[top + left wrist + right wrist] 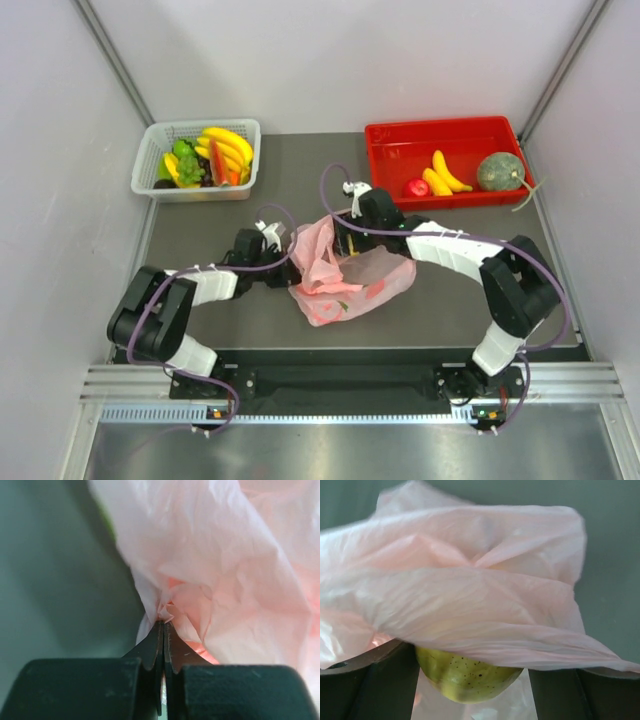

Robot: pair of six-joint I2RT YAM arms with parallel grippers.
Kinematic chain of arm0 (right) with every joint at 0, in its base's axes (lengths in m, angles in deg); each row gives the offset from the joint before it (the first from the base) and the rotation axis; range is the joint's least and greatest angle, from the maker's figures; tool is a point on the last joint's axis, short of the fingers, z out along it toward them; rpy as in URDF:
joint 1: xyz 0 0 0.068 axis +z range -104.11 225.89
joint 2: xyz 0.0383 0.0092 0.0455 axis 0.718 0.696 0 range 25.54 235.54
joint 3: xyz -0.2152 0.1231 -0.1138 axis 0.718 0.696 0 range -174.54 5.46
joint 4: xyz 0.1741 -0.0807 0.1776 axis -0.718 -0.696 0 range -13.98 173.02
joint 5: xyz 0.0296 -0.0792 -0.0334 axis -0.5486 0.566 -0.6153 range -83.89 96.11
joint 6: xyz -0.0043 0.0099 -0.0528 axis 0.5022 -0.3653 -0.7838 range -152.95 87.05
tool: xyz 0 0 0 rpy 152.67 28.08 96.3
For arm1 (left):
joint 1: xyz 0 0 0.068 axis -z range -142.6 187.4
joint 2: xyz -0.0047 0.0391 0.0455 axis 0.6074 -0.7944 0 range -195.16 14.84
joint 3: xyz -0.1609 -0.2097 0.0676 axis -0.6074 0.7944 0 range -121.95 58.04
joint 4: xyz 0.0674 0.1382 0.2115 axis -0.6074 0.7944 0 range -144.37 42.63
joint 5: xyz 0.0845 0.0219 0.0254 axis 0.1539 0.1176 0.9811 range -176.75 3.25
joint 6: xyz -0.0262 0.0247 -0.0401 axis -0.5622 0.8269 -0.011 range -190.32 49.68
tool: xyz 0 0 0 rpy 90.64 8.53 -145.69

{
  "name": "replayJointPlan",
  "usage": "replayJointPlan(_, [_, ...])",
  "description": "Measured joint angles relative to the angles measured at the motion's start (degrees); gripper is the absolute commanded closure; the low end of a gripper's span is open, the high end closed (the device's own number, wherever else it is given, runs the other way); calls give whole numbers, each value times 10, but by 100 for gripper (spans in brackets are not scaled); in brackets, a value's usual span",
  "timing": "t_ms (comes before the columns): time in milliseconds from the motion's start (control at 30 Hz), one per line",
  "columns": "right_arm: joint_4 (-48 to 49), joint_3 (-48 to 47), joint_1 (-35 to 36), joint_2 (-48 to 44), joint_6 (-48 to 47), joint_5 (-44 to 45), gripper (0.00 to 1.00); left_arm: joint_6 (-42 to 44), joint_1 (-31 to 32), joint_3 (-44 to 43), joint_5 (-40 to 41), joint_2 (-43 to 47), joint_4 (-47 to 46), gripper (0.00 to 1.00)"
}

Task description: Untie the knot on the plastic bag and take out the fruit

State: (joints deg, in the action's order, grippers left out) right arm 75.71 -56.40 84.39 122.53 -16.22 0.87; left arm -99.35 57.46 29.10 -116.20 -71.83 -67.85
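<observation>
The pink plastic bag (pixel 350 280) lies crumpled mid-table between the two arms. My left gripper (pixel 288 250) is at the bag's left side, jaws pressed together on a pinch of the bag's film (pixel 167 607). My right gripper (pixel 345 238) reaches into the bag from the far side. In the right wrist view a yellow-green speckled fruit (pixel 465 677) fills the gap between my right fingers (pixel 385 680), with pink film draped over it. I see no knot in any view. Yellow bananas (pixel 445 173), a red fruit (pixel 416 187) and a green melon (pixel 500 171) lie in the red tray (pixel 440 125).
A white basket (pixel 150 160) at the back left holds a heap of bananas, grapes and red-orange slices. The red tray stands at the back right. Grey walls close in the table on three sides.
</observation>
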Motion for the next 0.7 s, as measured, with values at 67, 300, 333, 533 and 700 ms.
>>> replayJointPlan(67, [-35, 0, -3, -7, -20, -19, 58, -3, 0, -4, 17, 6, 11, 100])
replayJointPlan(300, [-132, 38, -8, -46, -85, -146, 49, -11, 0, -38, 77, 15, 52, 100])
replayJointPlan(333, [-143, 42, -8, -56, -96, -171, 46, -12, 0, -42, 82, 18, 55, 100])
replayJointPlan(533, [-157, 40, -8, -67, -119, -192, 39, -16, 0, -52, 105, 43, 73, 100])
replayJointPlan(700, [-154, 41, -7, -45, -122, -153, 36, -24, 6, -52, 125, 72, 85, 100])
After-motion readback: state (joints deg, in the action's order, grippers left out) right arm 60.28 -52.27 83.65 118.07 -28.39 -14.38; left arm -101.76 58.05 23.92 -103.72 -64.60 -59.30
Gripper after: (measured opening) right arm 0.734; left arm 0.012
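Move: The yellow-green fruit is already held in the right hand, with plastic bag film across it; the bag's middle lies about 6 cm back and 6 cm below that hand. The red tray is some 20 cm ahead and 23 cm right of the right hand, 6 cm lower. From the left hand, which already pinches the bag's edge, the fruit is about 7 cm ahead, 11 cm right and 6 cm higher. The fruit is drawn back over the bag's middle by the right hand, about 9 cm and slightly right, its grip kept while the wrist swings some 20 degrees counter-clockwise and tips down; at the end the hand sinks a little. The left hand keeps its pinch on the bag's edge, carrying it about 3.5 cm forward, then as much up, and a little left. ##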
